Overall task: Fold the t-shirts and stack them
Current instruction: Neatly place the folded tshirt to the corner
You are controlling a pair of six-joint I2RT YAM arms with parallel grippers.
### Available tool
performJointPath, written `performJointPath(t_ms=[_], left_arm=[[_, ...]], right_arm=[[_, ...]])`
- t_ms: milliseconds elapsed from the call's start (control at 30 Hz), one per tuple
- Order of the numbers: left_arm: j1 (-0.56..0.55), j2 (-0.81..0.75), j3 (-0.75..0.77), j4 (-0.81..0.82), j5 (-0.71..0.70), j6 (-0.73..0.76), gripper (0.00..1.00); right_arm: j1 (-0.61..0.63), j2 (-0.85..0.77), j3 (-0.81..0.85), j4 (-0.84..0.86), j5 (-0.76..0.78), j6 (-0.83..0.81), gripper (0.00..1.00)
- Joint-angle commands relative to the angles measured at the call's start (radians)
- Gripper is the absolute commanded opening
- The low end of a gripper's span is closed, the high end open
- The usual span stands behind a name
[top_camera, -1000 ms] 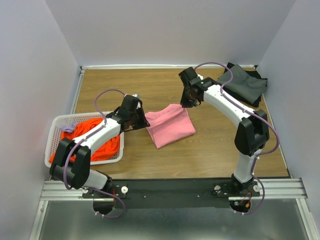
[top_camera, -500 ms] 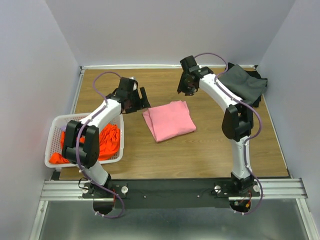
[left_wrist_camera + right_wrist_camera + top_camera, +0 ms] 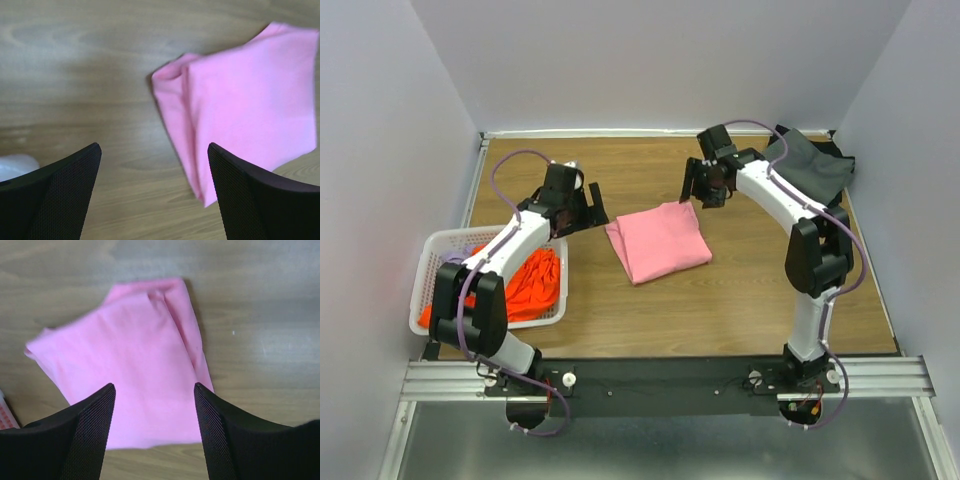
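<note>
A folded light pink t-shirt [image 3: 658, 240] lies flat in the middle of the table, also seen in the left wrist view [image 3: 250, 110] and the right wrist view [image 3: 135, 365]. My left gripper [image 3: 592, 206] hovers open just left of its far-left corner, with nothing between its fingers [image 3: 55, 195]. My right gripper [image 3: 698, 186] hangs open above its far-right corner, also empty. A bright orange t-shirt [image 3: 525, 282] is bunched in the white basket [image 3: 430, 262]. Dark t-shirts lie heaped at the far right corner.
The basket stands at the table's left edge, under my left arm. Grey walls close in the table on three sides. Bare wood shows in front of the pink shirt.
Both grippers have let go of the pink shirt and opened. The shirt now lies folded and flat. The left arm swung back toward the far left.
</note>
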Motion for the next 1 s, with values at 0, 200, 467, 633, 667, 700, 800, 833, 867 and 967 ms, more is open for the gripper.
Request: performJointPath(t_ms=[0,200,467,633,667,700,800,833,867,967], left_arm=[[-0.012,-0.074,-0.108,0.039,0.043,-0.020,0.95],[-0.029,-0.099,-0.249,0.144,0.130,-0.036,0.94],[-0.065,-0.035,-0.238,0.198,0.149,-0.031,0.95],[-0.086,0.031,-0.191,0.198,0.139,-0.029,0.95],[-0.089,0.040,-0.188,0.198,0.143,-0.031,0.95],[-0.091,0.053,-0.183,0.200,0.143,-0.031,0.95],[-0.095,0.086,-0.174,0.203,0.144,-0.032,0.95],[-0.097,0.102,-0.169,0.203,0.146,-0.036,0.95],[-0.097,0.109,-0.169,0.204,0.144,-0.039,0.95],[-0.098,0.136,-0.166,0.224,0.158,-0.049,0.95]], right_arm=[[-0.014,-0.088,-0.165,0.091,-0.127,-0.036,0.72],[-0.070,-0.161,-0.343,0.227,-0.302,-0.080,0.72],[-0.169,-0.154,-0.405,0.284,-0.469,-0.149,0.72],[-0.209,-0.117,-0.405,0.290,-0.546,-0.210,0.72],[-0.214,-0.109,-0.405,0.290,-0.557,-0.218,0.72],[-0.220,-0.103,-0.406,0.292,-0.564,-0.232,0.72],[-0.232,-0.073,-0.411,0.293,-0.589,-0.253,0.72],[-0.235,-0.065,-0.411,0.295,-0.593,-0.258,0.72],[-0.237,-0.059,-0.409,0.295,-0.606,-0.264,0.71],[-0.238,-0.023,-0.408,0.298,-0.626,-0.284,0.71]])
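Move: The folded pink t-shirt lies with its middle about 13 cm right of the left hand and 4 cm back, some 12 cm below. From the right hand its middle is about 9 cm back and 6 cm left, also some 12 cm down. The basket of orange shirts stands about 23 cm left and 13 cm back from the left hand; the grey stack lies roughly 26 cm right and 8 cm ahead of the right hand. Towards the pink t-shirt's left edge the open left hand sinks about 8 cm while drawing back and to the right, fingers tipping a little steeper. The right hand, open too, first drops back about 5 cm, then shifts right and slightly forward to beside the shirt's right edge, rolling some 20 degrees left side up and turning counter-clockwise, before sinking again. Neither hand grips. ##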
